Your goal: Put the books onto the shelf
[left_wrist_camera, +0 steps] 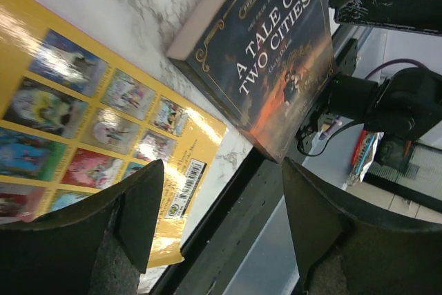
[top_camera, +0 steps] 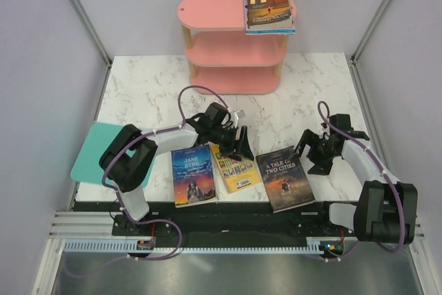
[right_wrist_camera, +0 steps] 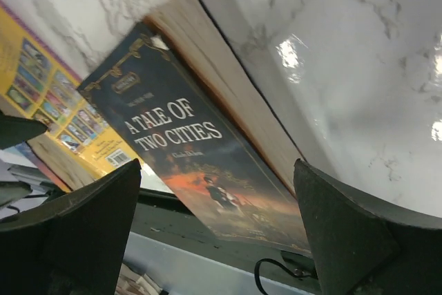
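The pink shelf [top_camera: 228, 43] stands at the back, and a dark brown-orange book [top_camera: 268, 5] lies on another book at the right end of its top board. Three books lie flat near the front edge: blue "Jane Eyre" [top_camera: 193, 174], a yellow one [top_camera: 235, 168] [left_wrist_camera: 103, 122] [right_wrist_camera: 41, 94] and "A Tale of Two Cities" [top_camera: 284, 179] [left_wrist_camera: 269, 53] [right_wrist_camera: 186, 143]. My left gripper [top_camera: 238, 147] [left_wrist_camera: 221, 219] hangs open over the yellow book's far end, holding nothing. By the far right corner of "A Tale of Two Cities", my right gripper [top_camera: 310, 152] [right_wrist_camera: 217, 233] is open and empty.
A flat teal board [top_camera: 95, 151] lies at the table's left edge under the left arm. The table's front rail [top_camera: 228, 206] runs just in front of the books' near ends. White walls close in the left, back and right sides.
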Controlling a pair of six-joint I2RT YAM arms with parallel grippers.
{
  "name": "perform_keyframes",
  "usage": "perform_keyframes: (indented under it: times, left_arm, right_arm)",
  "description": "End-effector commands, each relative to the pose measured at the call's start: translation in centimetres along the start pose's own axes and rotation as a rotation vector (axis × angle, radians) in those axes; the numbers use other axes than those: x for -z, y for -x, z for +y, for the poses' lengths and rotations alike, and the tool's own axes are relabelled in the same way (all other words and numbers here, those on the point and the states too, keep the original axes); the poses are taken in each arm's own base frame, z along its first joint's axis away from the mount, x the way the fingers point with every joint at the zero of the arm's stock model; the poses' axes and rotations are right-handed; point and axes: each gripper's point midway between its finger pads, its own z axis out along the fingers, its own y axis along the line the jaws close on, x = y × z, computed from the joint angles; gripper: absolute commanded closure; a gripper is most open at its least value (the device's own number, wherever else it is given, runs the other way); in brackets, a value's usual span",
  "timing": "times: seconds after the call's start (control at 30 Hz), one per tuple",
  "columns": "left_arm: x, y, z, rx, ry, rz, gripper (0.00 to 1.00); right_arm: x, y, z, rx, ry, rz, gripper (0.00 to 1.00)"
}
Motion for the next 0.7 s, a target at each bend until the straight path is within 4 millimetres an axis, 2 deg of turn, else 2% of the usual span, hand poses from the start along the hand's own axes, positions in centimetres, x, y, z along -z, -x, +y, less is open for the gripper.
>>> perform_keyframes:
  times: [0.0, 0.07, 0.1, 0.13, 0.17, 0.2, 0.27, 0.33, 0.37, 0.43, 0.6, 0.67]
  left_arm:
    - [-1.8, -1.9, -1.0, 0.065, 0.005, 0.087, 0.24]
    - [-2.8, -2.3, -1.2, 0.08, 0.0, 0.114, 0.24]
    - [-3.2, -1.8, -1.8, 0.071, -0.014, 0.112, 0.24]
    - [-4.1, -2.1, -1.3, 0.094, -0.009, 0.133, 0.24]
    - [-4.7, -2.3, -1.7, 0.092, -0.016, 0.148, 0.24]
    - [-5.3, -1.6, -2.2, 0.086, -0.03, 0.143, 0.24]
    - [-6.7, -1.8, -1.6, 0.122, -0.022, 0.165, 0.25]
    - [-7.4, -1.1, -2.0, 0.134, -0.034, 0.159, 0.25]
    - [-8.0, -1.2, -1.4, 0.15, -0.023, 0.164, 0.25]
    - [-8.5, -0.7, -1.4, 0.157, -0.027, 0.158, 0.25]
    - [-9.3, -0.5, -1.0, 0.169, -0.032, 0.161, 0.25]
    - [-9.3, -0.4, -1.1, 0.166, -0.033, 0.158, 0.25]
  right_arm:
    - [-0.4, -0.6, -1.7, -0.016, -0.069, -0.037, 0.02]
    - [-0.8, -1.0, -1.8, -0.021, -0.065, -0.022, 0.02]
    - [-1.0, -1.3, -1.6, -0.022, -0.051, -0.009, 0.02]
    - [-1.3, -1.4, -1.5, -0.019, -0.04, -0.007, 0.02]
    - [-1.8, -2.0, -1.6, -0.026, -0.032, 0.016, 0.02]
    - [-2.1, -2.4, -1.5, -0.027, -0.018, 0.03, 0.02]
    - [-2.8, -3.0, -1.4, -0.027, -0.001, 0.047, 0.03]
    - [-2.8, -3.1, -0.1, -0.013, 0.074, 0.047, 0.05]
    - [-2.8, -3.3, 0.4, 0.0, 0.099, 0.045, 0.07]
    - [-2.1, -2.9, 1.9, 0.036, 0.174, 0.015, 0.1]
    - [0.0, -2.0, 5.2, 0.109, 0.332, -0.066, 0.33]
    - [1.0, -1.9, 6.5, 0.116, 0.405, -0.101, 0.34]
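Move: A Tale of Two Cities lies flat between the hands: its middle is some 14 cm to the left hand's right and 12 cm back from it, and from the right hand about 6 cm left and 6 cm back, roughly 5 cm below both. The yellow book is about 4 cm left and 7 cm back of the left hand, some 25 cm left of the right hand and level with it. Jane Eyre sits roughly 20 cm left and 12 cm back of the left hand. Rightward and down goes the left hand, about 6.5 cm across and 4 cm lower, dipping back briefly before coming forward again; open and tipping some 15 degrees, it comes to the far left corner of A Tale of Two Cities. Back and down about 3 cm, the right hand comes to the book's right long edge, then eases left and slightly up, its fingers partly closing around that page edge. ##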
